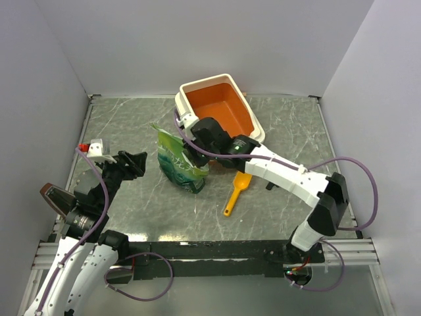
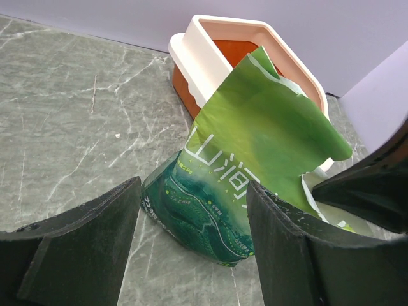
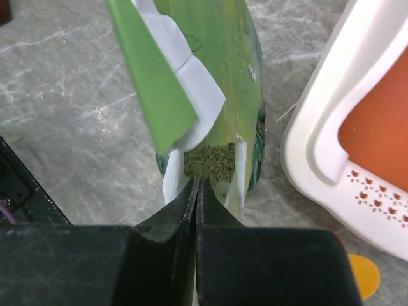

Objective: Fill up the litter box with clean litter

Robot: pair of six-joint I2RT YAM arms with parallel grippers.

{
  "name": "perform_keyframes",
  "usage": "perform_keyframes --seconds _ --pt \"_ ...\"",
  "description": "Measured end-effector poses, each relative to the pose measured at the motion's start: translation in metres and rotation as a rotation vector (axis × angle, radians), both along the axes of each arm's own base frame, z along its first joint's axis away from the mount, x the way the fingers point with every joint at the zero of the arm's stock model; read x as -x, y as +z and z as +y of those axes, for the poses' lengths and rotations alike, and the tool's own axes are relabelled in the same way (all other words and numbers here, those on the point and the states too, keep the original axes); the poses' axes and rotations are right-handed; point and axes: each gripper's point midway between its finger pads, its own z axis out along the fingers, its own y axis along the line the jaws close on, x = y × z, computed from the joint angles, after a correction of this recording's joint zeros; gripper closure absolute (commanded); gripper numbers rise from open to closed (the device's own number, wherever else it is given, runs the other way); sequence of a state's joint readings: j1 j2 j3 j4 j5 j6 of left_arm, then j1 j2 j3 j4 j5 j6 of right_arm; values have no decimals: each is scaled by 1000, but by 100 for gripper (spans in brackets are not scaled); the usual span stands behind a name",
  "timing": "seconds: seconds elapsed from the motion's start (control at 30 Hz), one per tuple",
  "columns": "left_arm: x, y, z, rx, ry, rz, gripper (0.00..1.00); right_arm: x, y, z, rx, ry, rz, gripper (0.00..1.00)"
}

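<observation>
The litter box (image 1: 197, 85), orange inside with a cream rim, sits at the back of the table; its rim also shows in the left wrist view (image 2: 197, 57) and the right wrist view (image 3: 312, 140). An open green bag (image 1: 179, 164) stands in front of it. Greenish-tan litter granules (image 3: 209, 162) lie inside the bag (image 3: 236, 57). My right gripper (image 1: 195, 153) (image 3: 196, 182) is shut at the near edge of the bag's mouth, pinching that edge. My left gripper (image 1: 135, 161) (image 2: 192, 186) is open, facing the bag (image 2: 255, 140) from the left with a gap between.
An orange-yellow scoop (image 1: 235, 192) lies on the table right of the bag, in front of the box; its end shows in the right wrist view (image 3: 363, 275). White walls enclose the marbled table (image 1: 118, 125) on three sides.
</observation>
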State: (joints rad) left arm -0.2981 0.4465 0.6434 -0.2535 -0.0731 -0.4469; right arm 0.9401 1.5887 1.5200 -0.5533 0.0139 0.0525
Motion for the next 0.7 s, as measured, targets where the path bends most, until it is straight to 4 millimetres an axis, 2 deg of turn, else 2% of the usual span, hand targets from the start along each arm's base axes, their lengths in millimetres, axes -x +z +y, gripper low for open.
perform_keyframes --seconds 0.07,0.17,0.23,0.27,0.3,0.33,0.37,0.57,0.7 --pt "0 0 0 0 0 0 28 -2 -10 3 10 -2 15 99" --pt "0 0 0 0 0 0 28 -2 -24 4 27 -1 40 79" --pt "0 0 0 0 0 0 28 -1 -30 3 33 3 54 70" --pt "0 0 0 0 0 0 28 0 -30 3 31 9 60 63" --pt "0 0 0 -1 0 0 28 -1 -30 3 27 16 64 51" --pt "0 0 0 0 0 0 28 -1 -30 3 19 25 72 34" --pt "0 0 0 0 0 0 28 0 -30 4 7 37 82 25" --pt "0 0 0 -1 0 0 28 6 -30 7 -47 135 147 9" --pt "0 0 0 -1 0 0 28 13 -28 7 -62 176 177 7"
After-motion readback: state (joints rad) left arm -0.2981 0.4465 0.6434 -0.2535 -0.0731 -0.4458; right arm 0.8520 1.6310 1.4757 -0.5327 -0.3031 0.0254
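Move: The shut right fingers are at the litter bag's open mouth, whose middle lies about 4 cm straight below the hand. From this hand the litter box is some 24 cm ahead, 10 cm to the right and 18 cm lower. The yellow scoop lies 17 cm to the right, about 1 cm back and 23 cm down. From the left hand, the bag's mouth is roughly 2 cm ahead, 15 cm to the right and 8 cm below. The right hand pushes straight down about 3 cm with its fingers still shut, dipping the tips into the litter bag's mouth between the loose lips. Holding that height, it opens from shut to nearly full width so the fingers spread the lips apart, while the wrist turns about 15 degrees, tipping the fingers further down and swinging them counter-clockwise as the hand eases back about a centimetre. ##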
